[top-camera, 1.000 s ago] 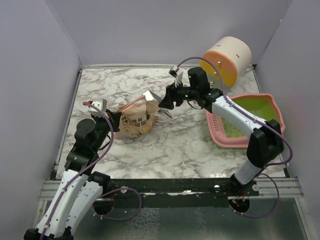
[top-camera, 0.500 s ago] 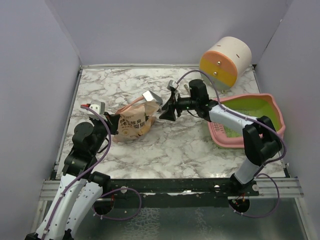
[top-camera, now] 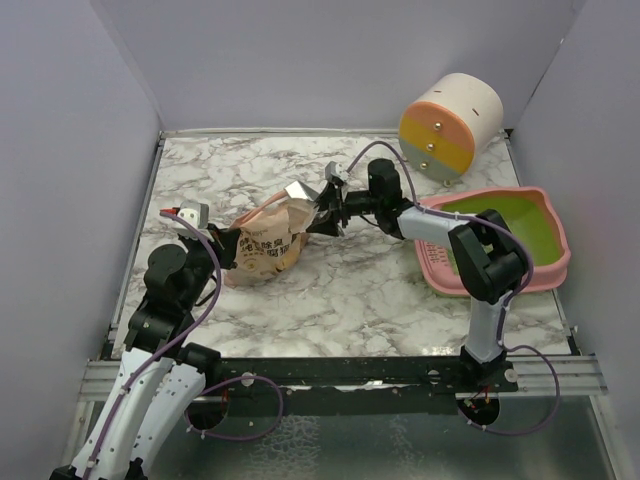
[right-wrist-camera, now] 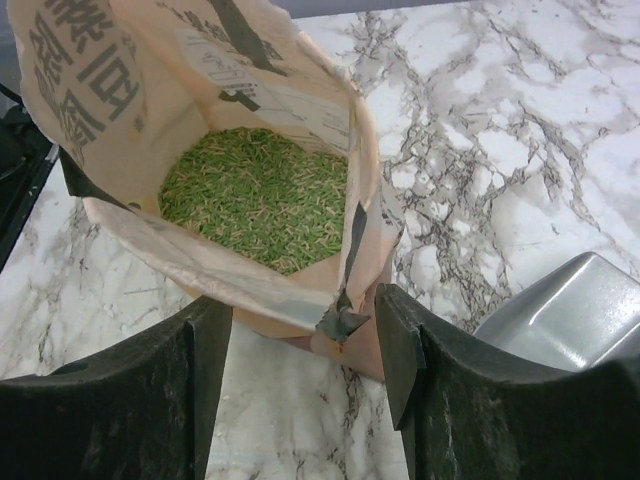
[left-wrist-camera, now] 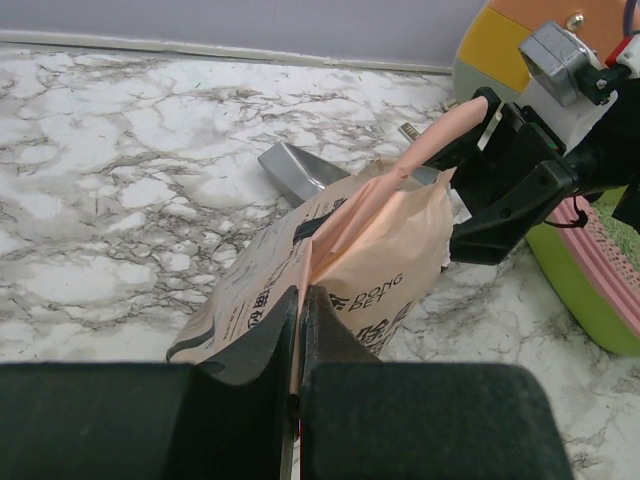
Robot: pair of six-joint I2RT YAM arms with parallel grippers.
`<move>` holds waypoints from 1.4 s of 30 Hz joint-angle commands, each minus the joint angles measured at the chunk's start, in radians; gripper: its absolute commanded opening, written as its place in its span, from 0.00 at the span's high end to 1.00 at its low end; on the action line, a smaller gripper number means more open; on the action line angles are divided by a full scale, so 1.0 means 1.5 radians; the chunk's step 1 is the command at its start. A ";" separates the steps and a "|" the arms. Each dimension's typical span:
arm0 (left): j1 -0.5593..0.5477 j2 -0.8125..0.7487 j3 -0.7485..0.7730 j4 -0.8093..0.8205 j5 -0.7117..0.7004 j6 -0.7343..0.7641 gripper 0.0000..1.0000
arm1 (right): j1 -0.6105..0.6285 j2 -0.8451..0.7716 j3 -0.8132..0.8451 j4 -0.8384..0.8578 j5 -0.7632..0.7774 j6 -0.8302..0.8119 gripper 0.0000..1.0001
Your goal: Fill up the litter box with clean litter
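The tan paper bag stands upright on the marble table. My left gripper is shut on the left end of the bag's top rim. The bag's mouth gapes open, and the green clean litter lies inside it. My right gripper is open, with its fingers on either side of the lower corner of the bag's rim. In the top view this right gripper sits at the bag's mouth. The pink litter box, lime green inside, stands at the right, partly hidden by my right arm.
A silver scoop lies just behind the bag's mouth, also close on the right in the right wrist view. The round cream, orange and yellow drum stands at the back right. Grey walls close in the table.
My right arm has moved slightly left and down at the bag's mouth, turning its gripper. The left gripper keeps its hold, and the bag has shifted only slightly.
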 commanded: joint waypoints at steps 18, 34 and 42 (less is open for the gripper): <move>0.003 -0.041 0.022 0.025 -0.023 0.031 1.00 | -0.065 0.124 -0.029 0.647 -0.169 0.468 0.99; 0.004 0.118 0.097 0.142 0.183 0.173 1.00 | -0.081 -0.220 -0.203 0.180 -0.086 0.353 0.99; 0.004 0.183 0.153 0.104 0.239 0.182 0.54 | -0.081 -0.333 -0.222 -0.015 0.009 0.296 0.99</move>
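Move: The rim corner at the bag's right end stands between the right hand's open fingers, about 1 cm left of its hand point and 1 cm above, level in reach. The bag's middle is roughly 11 cm left and 5 cm back, the scoop some 6 cm ahead and 2 cm left, down on the table. From the left hand, still pinching the rim's other end, that corner lies about 15 cm right, 4 cm ahead, lower. Right fingers pinch the rim, drawing it about 10 cm right, back and up; left shifts right, opening. ##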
